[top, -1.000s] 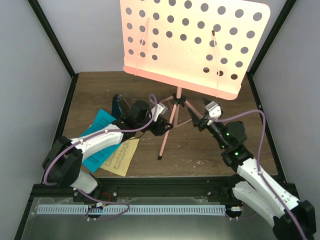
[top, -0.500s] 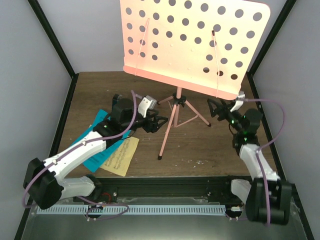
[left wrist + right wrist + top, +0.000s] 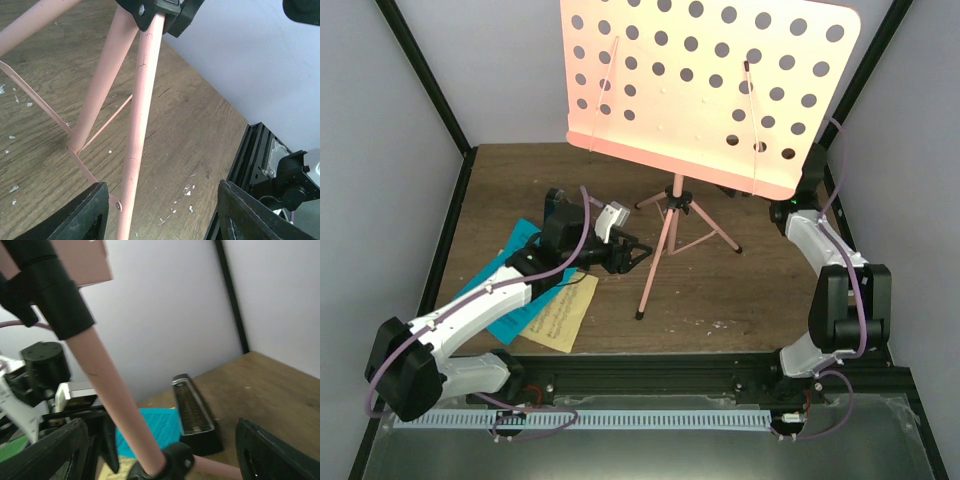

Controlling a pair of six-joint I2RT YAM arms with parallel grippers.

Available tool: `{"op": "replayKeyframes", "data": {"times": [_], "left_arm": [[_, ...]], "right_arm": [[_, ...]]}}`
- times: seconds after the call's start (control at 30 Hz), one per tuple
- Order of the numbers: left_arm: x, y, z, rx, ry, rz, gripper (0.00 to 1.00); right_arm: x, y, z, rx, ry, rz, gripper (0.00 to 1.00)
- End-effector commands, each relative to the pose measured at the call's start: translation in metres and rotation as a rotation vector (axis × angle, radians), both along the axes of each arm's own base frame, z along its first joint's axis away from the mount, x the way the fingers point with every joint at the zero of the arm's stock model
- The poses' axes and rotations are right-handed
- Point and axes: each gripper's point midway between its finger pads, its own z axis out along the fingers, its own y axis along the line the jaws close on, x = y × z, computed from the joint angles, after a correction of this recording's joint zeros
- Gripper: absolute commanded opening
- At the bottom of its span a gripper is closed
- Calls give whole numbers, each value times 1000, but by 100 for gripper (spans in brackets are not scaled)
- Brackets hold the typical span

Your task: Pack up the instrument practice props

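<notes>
The pink music stand stands at mid table, its hole-punched desk (image 3: pixel 710 90) high over the tripod legs (image 3: pixel 670 215). My left gripper (image 3: pixel 638 252) (image 3: pixel 165 215) is open low beside the front leg (image 3: pixel 140 125), which passes between the jaws close to the left finger (image 3: pixel 85 215). The right gripper (image 3: pixel 165 455) is open to the right of the stand's pole (image 3: pixel 110 395) and black hub (image 3: pixel 172 462), touching neither. In the top view its jaws are partly hidden behind the desk. The black metronome (image 3: pixel 556 212) (image 3: pixel 192 410) stands left of the stand. Cyan (image 3: pixel 515 290) and pale-yellow (image 3: pixel 565 310) pages lie under my left arm.
Grey walls and black frame posts (image 3: pixel 425 75) close in the table on three sides. A black rail (image 3: pixel 660 375) runs along the near edge. White specks (image 3: pixel 190 190) dot the wooden top (image 3: pixel 720 290) by the front leg.
My right arm has swung from mid table up and back to the right rear, its gripper now under the desk. The left gripper shifted slightly away from the front leg. Both jaws widened.
</notes>
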Motion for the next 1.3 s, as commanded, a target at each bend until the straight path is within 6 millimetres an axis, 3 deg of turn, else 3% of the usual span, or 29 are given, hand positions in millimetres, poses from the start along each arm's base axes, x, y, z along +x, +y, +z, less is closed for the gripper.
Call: {"op": "replayKeyframes", "data": {"times": [0.0, 0.23, 0.37, 0.6, 0.8, 0.97, 1.27], "left_arm": [[3, -5, -3, -22, 15, -9, 61], [15, -14, -19, 8, 40, -6, 57], [22, -22, -18, 1, 42, -16, 57], [21, -42, -18, -4, 29, -110, 61], [28, -52, -33, 35, 34, -143, 64], [33, -56, -39, 62, 34, -138, 49], [37, -56, -51, 95, 31, -120, 31]], "right_arm": [[-25, 24, 18, -46, -77, 209, 80], [-29, 49, 17, -49, -97, 300, 77], [-29, 61, 16, -59, -91, 357, 65], [-32, 65, 26, -69, -127, 388, 53], [-31, 68, 28, -87, -126, 427, 43], [-34, 69, 28, -88, -127, 433, 36], [-40, 69, 20, -88, -108, 441, 19]]}}
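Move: From the left hand, the grip spot on the music stand's front leg lies about 6 cm right, 3 cm ahead and 6 cm lower. The stand's black hub is some 10 cm ahead, 7 cm right and 4 cm higher; the metronome is about 12 cm ahead, 17 left and 14 lower. From the right hand, the stand's pole is 8 cm left and 3 cm back, about level; its black collar is some 6 cm above that spot. The left hand sinks and reaches right and slightly forward, about 8 cm in all, bringing the stand's front leg between its fingertips and narrowing them around it late on. The right hand goes some 7 cm left with a little back and up, swings about 25 degrees counter-clockwise, and draws its wide-open fingers most of the way shut around the pole just under the black collar, seeming to pinch it by the end. ##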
